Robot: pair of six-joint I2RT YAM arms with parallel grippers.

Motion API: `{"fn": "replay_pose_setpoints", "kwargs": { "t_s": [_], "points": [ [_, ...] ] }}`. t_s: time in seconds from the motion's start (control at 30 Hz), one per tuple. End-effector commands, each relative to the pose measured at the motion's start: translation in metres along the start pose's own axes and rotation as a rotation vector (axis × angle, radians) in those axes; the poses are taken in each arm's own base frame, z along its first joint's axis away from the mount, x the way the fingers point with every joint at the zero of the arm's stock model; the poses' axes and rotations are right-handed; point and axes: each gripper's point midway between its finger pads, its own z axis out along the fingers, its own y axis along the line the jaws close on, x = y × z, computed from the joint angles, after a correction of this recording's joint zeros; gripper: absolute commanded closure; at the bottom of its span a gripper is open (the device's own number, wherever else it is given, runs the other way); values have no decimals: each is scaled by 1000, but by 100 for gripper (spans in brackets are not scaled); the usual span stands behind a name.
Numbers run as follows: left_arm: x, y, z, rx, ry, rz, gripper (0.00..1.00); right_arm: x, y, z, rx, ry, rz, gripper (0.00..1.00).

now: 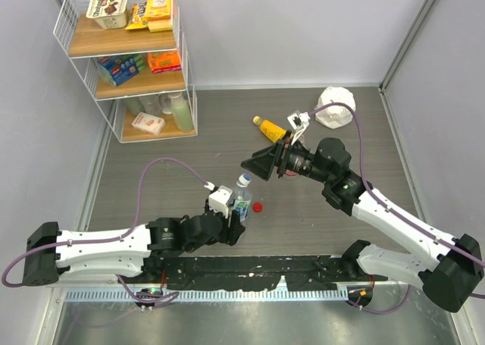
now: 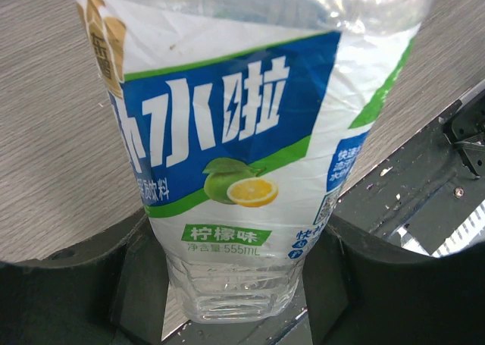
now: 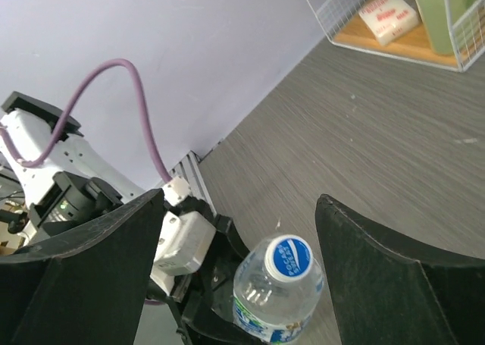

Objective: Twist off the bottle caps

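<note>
My left gripper (image 1: 231,222) is shut on the lower part of a clear bottle with a blue-white label (image 1: 241,201), holding it upright; its label (image 2: 227,155) fills the left wrist view, with the fingers (image 2: 91,284) on both sides. Its white cap with a blue top (image 3: 292,256) sits on the neck. My right gripper (image 3: 241,201) hangs open above and behind the cap, touching nothing. In the top view the right gripper (image 1: 254,167) is just beyond the bottle. A loose red cap (image 1: 258,206) lies on the table beside the bottle. A yellow-orange bottle (image 1: 269,127) with a yellow cap lies at the back.
A white wire shelf (image 1: 125,57) with food packs and bottles stands at the back left. A crumpled white object (image 1: 333,106) lies at the back right. Grey walls close in both sides. The black base rail (image 1: 250,269) runs along the near edge.
</note>
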Motion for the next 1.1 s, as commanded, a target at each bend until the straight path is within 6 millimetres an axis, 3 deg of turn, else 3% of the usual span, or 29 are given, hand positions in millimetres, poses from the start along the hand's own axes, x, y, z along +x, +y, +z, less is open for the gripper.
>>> {"fn": "replay_pose_setpoints", "kwargs": {
  "t_s": [0.0, 0.4, 0.67, 0.87, 1.07],
  "points": [
    [-28, -9, -3, -2, -77, -46, 100, -5, -8, 3, 53, 3, -4, 15],
    [-34, -10, -6, 5, -92, -43, 100, 44, -15, 31, 59, 188, 29, 18],
    [-36, -9, -8, 8, -102, -51, 100, 53, -13, 27, 42, 189, 63, 38],
    [-39, -7, -12, 10, -120, -62, 100, 59, -8, 23, 10, 197, 79, 65],
    [-38, -6, -15, 19, -127, -76, 100, 49, -10, 17, 48, 154, 46, 75]
  ]
}}
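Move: The blue-white cap on the bottle held by the left gripper lies about 8 cm below the open right hand, some 3 cm to its left and 1 cm back. On the table roughly 30 cm below the right hand, the loose red cap lies 3 cm ahead and 3 cm right, the yellow bottle about 33 cm ahead and 11 cm right. From the left hand, the bottle's cap is about 13 cm up, 6 cm ahead and 3 cm right. Lower the open right gripper about 7 cm onto the bottle's cap, easing some 3 cm left on the way and tipping the fingers down about 10 degrees; once down, hold it there and close the fingers to pinch the cap from both sides. Keep the left gripper's hold on the bottle's lower part and lift it slightly, a little under 2 cm, towards the right hand. ##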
